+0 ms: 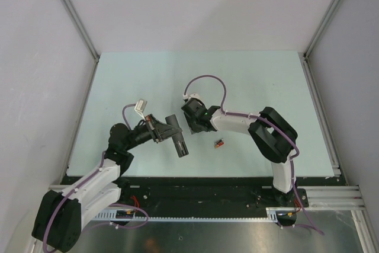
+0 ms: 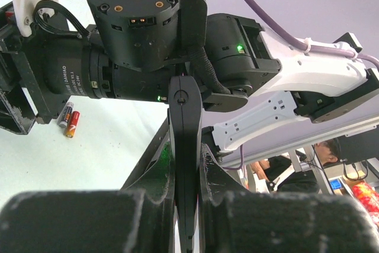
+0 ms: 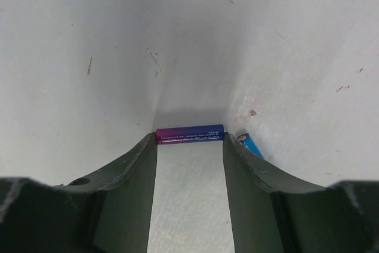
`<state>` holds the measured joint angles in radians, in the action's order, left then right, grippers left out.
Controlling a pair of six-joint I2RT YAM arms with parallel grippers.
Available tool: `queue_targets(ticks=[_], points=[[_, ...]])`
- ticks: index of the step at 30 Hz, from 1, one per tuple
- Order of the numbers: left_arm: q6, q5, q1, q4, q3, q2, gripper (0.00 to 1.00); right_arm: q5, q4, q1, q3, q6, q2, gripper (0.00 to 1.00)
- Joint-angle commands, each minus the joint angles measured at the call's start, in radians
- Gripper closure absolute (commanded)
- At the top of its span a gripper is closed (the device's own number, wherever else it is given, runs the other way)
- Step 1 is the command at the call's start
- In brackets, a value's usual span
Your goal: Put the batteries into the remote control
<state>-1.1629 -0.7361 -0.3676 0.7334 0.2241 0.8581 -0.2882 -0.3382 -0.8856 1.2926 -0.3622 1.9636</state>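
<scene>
My left gripper (image 1: 159, 130) is shut on the black remote control (image 1: 176, 135) and holds it off the table. The left wrist view shows the remote control (image 2: 183, 117) edge-on, clamped between the fingers (image 2: 155, 176). My right gripper (image 1: 190, 124) is down at the table just right of the remote. In its wrist view a blue-to-magenta battery (image 3: 189, 133) lies lengthwise between the fingertips of the gripper (image 3: 189, 141), each end touching a tip. A light-blue battery (image 3: 251, 145) lies just outside the right finger. Two more batteries, one red-orange (image 1: 219, 143), rest on the table; they are side by side (image 2: 70, 120) in the left wrist view.
The pale green table top (image 1: 254, 81) is bounded by grey walls at the back and both sides. A metal rail (image 1: 320, 108) runs along its right edge. The right arm's black elbow (image 1: 272, 131) stands to the right of the loose batteries.
</scene>
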Motion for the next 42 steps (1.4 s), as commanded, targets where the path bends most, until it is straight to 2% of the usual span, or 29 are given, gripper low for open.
queue_targets(ticks=[1,5,7,10,16,20,34,42], points=[[-0.018,-0.006,0.01,0.037,-0.008,-0.027,1.0,-0.003,-0.027,0.004,0.02,0.127,-0.018,0.61],[-0.029,-0.034,0.009,0.035,-0.002,-0.047,1.0,0.023,-0.005,0.007,0.02,0.293,-0.052,0.62],[-0.038,-0.054,0.007,0.035,0.012,-0.063,1.0,0.12,0.002,0.011,0.02,0.42,-0.065,0.6],[-0.038,-0.106,-0.016,0.037,0.04,-0.093,1.0,0.205,0.008,0.022,0.02,0.544,-0.094,0.63],[-0.04,-0.149,-0.062,0.035,0.044,-0.136,1.0,0.345,0.007,0.042,0.022,0.683,-0.131,0.63],[-0.038,-0.152,-0.062,0.037,0.029,-0.163,1.0,0.372,-0.036,0.042,0.022,0.791,-0.109,0.63],[-0.035,-0.121,-0.063,0.037,-0.026,-0.188,1.0,0.498,-0.077,0.057,0.024,0.898,-0.051,0.66],[-0.037,-0.109,-0.062,0.037,-0.037,-0.189,1.0,0.5,-0.074,0.056,0.024,0.862,-0.015,0.61]])
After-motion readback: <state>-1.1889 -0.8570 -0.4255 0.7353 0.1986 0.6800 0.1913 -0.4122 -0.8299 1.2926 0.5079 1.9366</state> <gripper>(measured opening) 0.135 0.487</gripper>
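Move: The right hand already has the purple battery pinched at table level. The blue battery lies about 5 cm to its right, level with it, and the red battery pair about 9 cm right and 7 cm back. The remote, held by the left hand, hangs roughly 13 cm back, 7 cm left and 20 cm above the right hand. From the left hand the purple battery is about 13 cm ahead, 8 cm right and 20 cm below. Up about 4 cm off the table goes the right hand with the purple battery, swinging counter-clockwise some 50 degrees, then down again almost as far while easing 2 to 3 cm back, its pinch kept. The left hand meanwhile draws the remote back, away from the battery, and somewhat up, turning slightly clockwise, grip unchanged. ##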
